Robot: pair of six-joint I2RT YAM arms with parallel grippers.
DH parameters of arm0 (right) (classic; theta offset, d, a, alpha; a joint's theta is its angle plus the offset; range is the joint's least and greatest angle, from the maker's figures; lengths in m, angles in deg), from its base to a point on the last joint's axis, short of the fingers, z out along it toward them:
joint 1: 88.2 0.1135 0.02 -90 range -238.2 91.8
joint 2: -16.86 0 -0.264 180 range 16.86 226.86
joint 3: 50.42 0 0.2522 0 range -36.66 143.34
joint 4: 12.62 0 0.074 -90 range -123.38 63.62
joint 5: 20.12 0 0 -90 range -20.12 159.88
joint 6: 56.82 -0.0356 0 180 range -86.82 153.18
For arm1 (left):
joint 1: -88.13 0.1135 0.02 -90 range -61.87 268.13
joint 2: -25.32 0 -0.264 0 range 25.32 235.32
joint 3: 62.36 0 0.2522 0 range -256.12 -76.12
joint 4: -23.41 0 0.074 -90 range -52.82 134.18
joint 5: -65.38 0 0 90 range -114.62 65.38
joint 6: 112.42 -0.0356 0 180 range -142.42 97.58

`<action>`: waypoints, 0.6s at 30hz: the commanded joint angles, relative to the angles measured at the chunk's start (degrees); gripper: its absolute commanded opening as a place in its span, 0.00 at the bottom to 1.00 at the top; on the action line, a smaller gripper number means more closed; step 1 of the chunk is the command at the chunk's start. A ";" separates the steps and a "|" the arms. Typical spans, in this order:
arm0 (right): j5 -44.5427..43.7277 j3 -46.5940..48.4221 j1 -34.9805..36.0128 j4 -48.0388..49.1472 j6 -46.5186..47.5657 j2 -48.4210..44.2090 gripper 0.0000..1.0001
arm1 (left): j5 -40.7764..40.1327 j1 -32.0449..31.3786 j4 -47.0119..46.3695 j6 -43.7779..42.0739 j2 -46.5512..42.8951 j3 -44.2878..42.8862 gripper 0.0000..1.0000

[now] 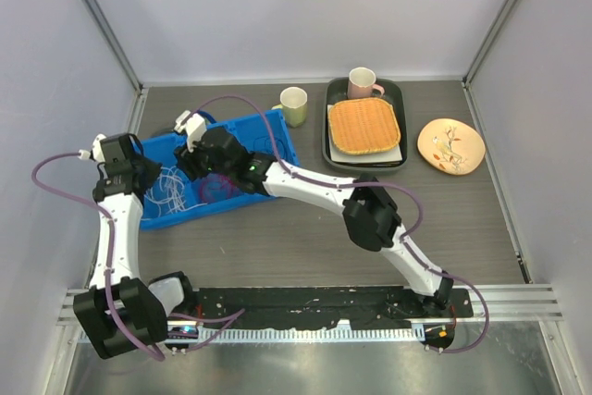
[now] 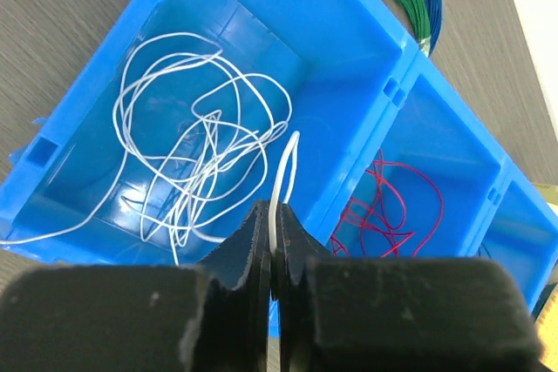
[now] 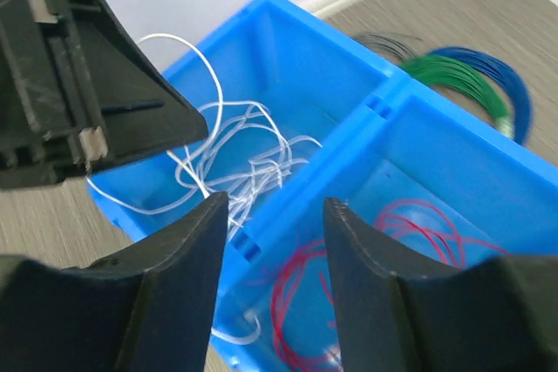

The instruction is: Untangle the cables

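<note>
The cables lie in a blue divided bin (image 2: 401,93). A white tangle (image 2: 192,154) fills one compartment, and red loops (image 2: 392,206) lie in the compartment beside it. My left gripper (image 2: 276,213) is shut on one white strand, which rises from between its fingertips. My right gripper (image 3: 275,211) hangs open above the divider between the white tangle (image 3: 253,158) and the red loops (image 3: 296,298), holding nothing. From above, both grippers, the left (image 1: 148,175) and the right (image 1: 191,164), are over the bin's left half (image 1: 242,124). A dark blue cable shows outside the bin.
A green-and-blue coil (image 3: 475,76) lies just outside the bin's far corner. To the right stand a green cup (image 1: 294,105), a pink cup (image 1: 363,83), a black tray (image 1: 326,127) holding a woven mat (image 1: 365,125), and a patterned plate (image 1: 450,146).
</note>
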 commanded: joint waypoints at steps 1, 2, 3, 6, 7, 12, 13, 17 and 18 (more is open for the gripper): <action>-12.48 -7.40 0.25 -2.91 5.72 -10.56 0.62 | 1.94 0.50 -1.61 0.14 2.02 -1.46 0.16; -15.13 -10.46 0.25 -2.99 6.79 -12.14 0.64 | 2.12 0.41 -1.17 -0.04 2.72 -1.56 0.21; -18.03 -11.88 0.25 -2.91 7.33 -13.46 0.66 | 2.12 0.41 -0.99 -0.12 2.73 -1.73 0.27; -30.50 -17.15 0.17 -2.82 8.91 -18.64 0.74 | 1.33 0.41 -0.21 0.05 1.86 -1.91 0.69; -32.97 -18.91 0.17 -2.56 8.91 -21.88 0.78 | 1.15 0.41 -0.03 0.22 1.33 -1.91 0.81; -43.27 -34.72 -0.09 1.04 3.39 -32.96 0.88 | 3.60 -0.29 2.52 0.22 -3.76 -3.23 1.00; -43.37 -37.36 -1.14 1.57 0.85 -34.81 0.89 | 4.48 -0.64 2.52 0.66 -4.82 -3.14 1.00; -42.58 -52.01 -5.45 2.28 -8.04 -47.18 0.92 | 7.40 -7.90 3.83 0.40 -8.69 -4.54 1.00; -41.88 -54.50 -6.50 2.28 -10.92 -49.83 0.92 | 5.30 -10.29 4.71 0.40 -9.56 -5.68 1.00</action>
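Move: The left hand has a white cable's loop pinched in its tips; the white pile in the box's left compartment lies about 3 cm ahead of it, 3 cm left and 12 cm down, with the red cable some 10 cm right and 5 cm ahead, at pile height. From the empty, half-open right hand the dark cable's compartment is roughly 19 cm right, 5 cm ahead and 17 cm below; the red cable is about 5 cm right, 2 cm ahead, and the white pile 8 cm left, 1 cm back, both similarly low. The left hand sinks about 1.5 cm towards the white pile while its fingers spread from nearly shut to fully open and let go of the white loop, then rises, ending some 3 cm higher and 3 cm to the right, still wide open. Meanwhile the right hand, touching nothing, sweeps about 25 cm to the right over the box towards the dark cable's end, rising slightly, turning some 40 degrees clockwise and opening nearly all the way. ##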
